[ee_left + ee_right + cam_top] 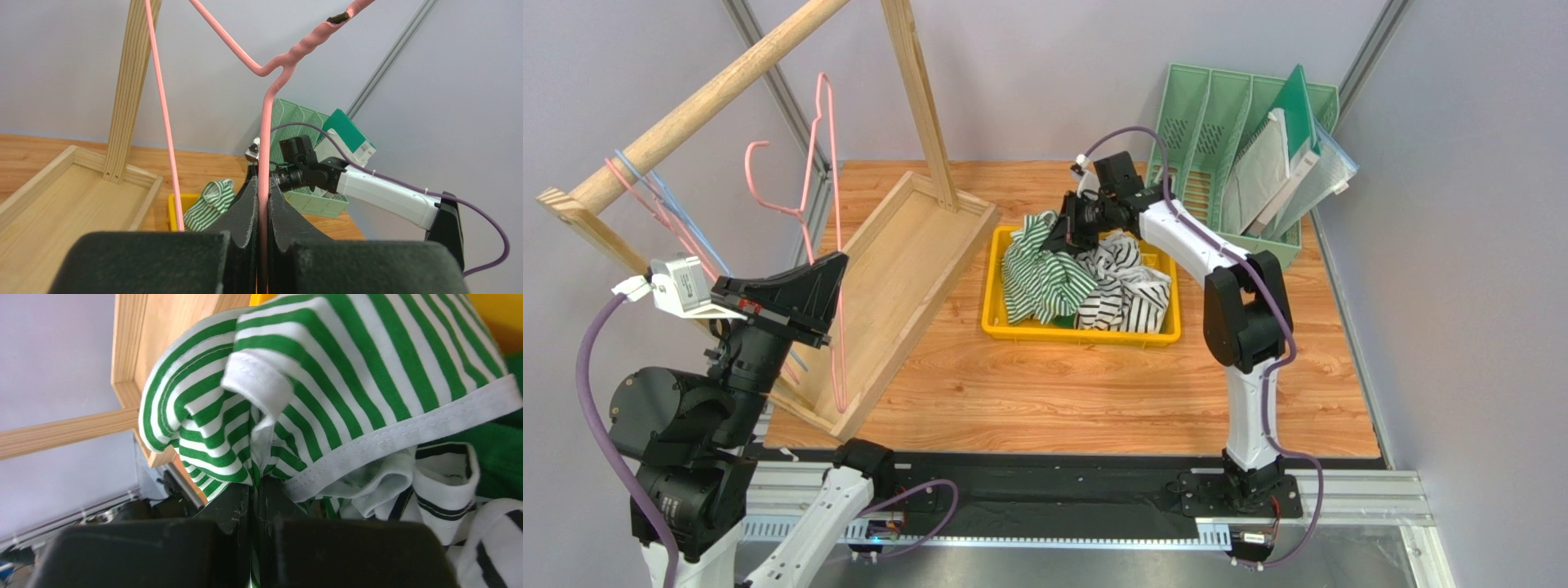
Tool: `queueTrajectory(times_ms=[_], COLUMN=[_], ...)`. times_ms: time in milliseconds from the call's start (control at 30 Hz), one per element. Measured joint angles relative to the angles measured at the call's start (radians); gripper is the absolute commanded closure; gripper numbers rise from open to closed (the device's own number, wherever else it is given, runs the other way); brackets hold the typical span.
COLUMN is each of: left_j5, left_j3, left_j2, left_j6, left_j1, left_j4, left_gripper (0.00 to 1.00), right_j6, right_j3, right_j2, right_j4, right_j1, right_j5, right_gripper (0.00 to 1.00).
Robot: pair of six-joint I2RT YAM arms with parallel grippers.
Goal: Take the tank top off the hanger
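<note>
A pink wire hanger (829, 221) stands bare at the left, over the wooden rack's tray; its wire (264, 153) runs between the pads of my left gripper (830, 294) (264, 190), which is shut on it. The green-and-white striped tank top (1036, 272) (319, 373) lies in the yellow bin (1081, 331), off the hanger. My right gripper (1071, 230) (256, 487) is shut on a fold of that tank top above the bin. In the left wrist view a corner of the tank top (209, 205) shows past the fingers.
A black-and-white striped garment (1127, 288) shares the yellow bin. A wooden rack (891, 270) with a slanted pole (707, 104) carrying other hangers (646, 196) fills the left. A green file sorter (1247, 147) with folders stands at the back right.
</note>
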Motion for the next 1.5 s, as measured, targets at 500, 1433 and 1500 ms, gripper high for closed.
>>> queueTrajectory(times_ms=[500, 1433, 1500], left_j5=[0.001, 0.012, 0.011], left_j3=[-0.025, -0.031, -0.031], left_j2=[0.001, 0.008, 0.011], left_j6=[0.007, -0.038, -0.051], left_j1=[0.000, 0.000, 0.000], left_j4=[0.001, 0.002, 0.002], left_gripper=[1.00, 1.00, 1.00], right_j6=[-0.319, -0.364, -0.365], right_j3=[0.211, -0.033, -0.066], right_j2=[0.181, -0.239, -0.298], right_j4=[-0.154, -0.274, -0.279], right_j1=[0.111, 0.179, 0.199], right_j5=[0.483, 0.683, 0.706], right_gripper=[1.00, 0.23, 0.22])
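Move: The right hand already holds the green-striped tank top, bunched and hanging below its fingers, the bulk about 3 cm back, 2 cm left and 8 cm down. The yellow tray it goes into has its middle roughly 4 cm back and 4 cm right, some 14 cm below; the black-striped shirt lies in it about 5 cm back and 11 cm right. From the left hand, the tank top lies some 23 cm ahead, 25 cm right and 43 cm down. Still pinching the tank top, the right hand shifts about 4 cm forward, then sinks some 10 cm into the far part of the yellow tray while the wrist swings the fingers from pointing left to pointing down, about 40 degrees. There the fingers open wide and let go of the cloth, and the hand lifts clear by about 13 cm, drawing back and to the right over the clothes. ##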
